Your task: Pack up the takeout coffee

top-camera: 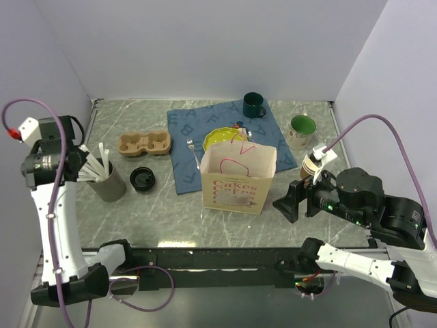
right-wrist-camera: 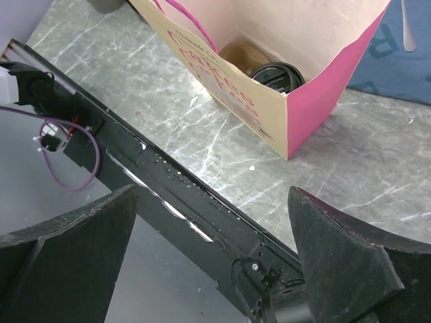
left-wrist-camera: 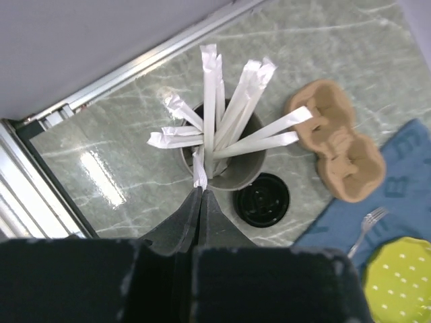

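Observation:
The takeout coffee (right-wrist-camera: 269, 73), a brown paper cup with a black lid, lies inside the paper bag (right-wrist-camera: 229, 94); in the top view the bag (top-camera: 239, 179) stands mid-table and hides the cup. My right gripper (right-wrist-camera: 212, 192) is open with nothing between its fingers. It hovers over the table's near edge, right of the bag, where the top view also shows that gripper (top-camera: 290, 201). At the far left my left gripper (left-wrist-camera: 202, 192) is shut on a white wrapped straw (left-wrist-camera: 200, 171) that sticks out of a grey cup of straws (left-wrist-camera: 232, 176). From above, this gripper (top-camera: 89, 169) sits just left of the straw cup (top-camera: 108, 184).
A loose black lid (top-camera: 142, 178) lies beside the straw cup, with a brown cup carrier (top-camera: 143, 143) behind it. A blue cloth (top-camera: 184, 137) holds a fork (top-camera: 193, 152), a green plate (top-camera: 222, 137) and a dark green mug (top-camera: 253, 104). A light green mug (top-camera: 301, 130) and stacked tan cups (top-camera: 311, 167) stand at right.

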{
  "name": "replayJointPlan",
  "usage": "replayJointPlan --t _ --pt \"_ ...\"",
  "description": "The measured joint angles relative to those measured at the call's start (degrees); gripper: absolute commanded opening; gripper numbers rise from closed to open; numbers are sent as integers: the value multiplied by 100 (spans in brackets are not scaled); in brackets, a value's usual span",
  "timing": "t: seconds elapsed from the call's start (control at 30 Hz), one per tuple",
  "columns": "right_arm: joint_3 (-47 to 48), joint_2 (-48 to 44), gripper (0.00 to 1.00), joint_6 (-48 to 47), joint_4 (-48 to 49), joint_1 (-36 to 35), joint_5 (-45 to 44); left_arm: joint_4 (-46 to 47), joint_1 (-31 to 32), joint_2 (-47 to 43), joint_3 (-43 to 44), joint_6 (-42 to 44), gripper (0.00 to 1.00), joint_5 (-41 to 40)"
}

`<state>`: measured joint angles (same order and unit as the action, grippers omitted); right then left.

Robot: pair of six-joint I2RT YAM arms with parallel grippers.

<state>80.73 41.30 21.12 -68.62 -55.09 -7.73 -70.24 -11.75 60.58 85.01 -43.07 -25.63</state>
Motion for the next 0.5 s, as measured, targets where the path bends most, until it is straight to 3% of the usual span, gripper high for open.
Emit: replayJointPlan --t 0.3,0.37,0.4,0.5 --pt "341 22 100 -356 -13 0 -105 -590 0 44 2179 219 1 380" --pt "472 44 100 -420 -22 0 -153 -590 0 90 2771 256 1 774" --pt "619 50 100 -511 -22 0 -219 -494 4 92 3200 299 1 1438" --pt "697 57 100 -588 -63 0 -271 -236 0 76 3235 243 1 2203"
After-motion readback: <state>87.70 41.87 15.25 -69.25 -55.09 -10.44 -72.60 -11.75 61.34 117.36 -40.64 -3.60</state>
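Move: Over the left end of the table, the left hand already pinches a straw still reaching down into the straw holder, whose middle is about 3 cm ahead, 4 right and 23 below. The paper bag stands some 47 cm right, 3 ahead and 17 below; the black lid is 16 right, 7 ahead and the cup carrier 15 right, 19 ahead, both nearly 30 lower. From the right hand, the bag lies about 14 ahead, 13 left and 20 below. Drawing the pinched straw up out of the holder, the left hand climbs quickly by about 17 cm, swinging some 6 cm right late in the lift, while the wrist tips the fingers up by nearly 30 degrees and turns them clockwise. The fingers keep their hold. The empty right hand, still wide open, rises about 3.5 cm and tips slightly upward. ##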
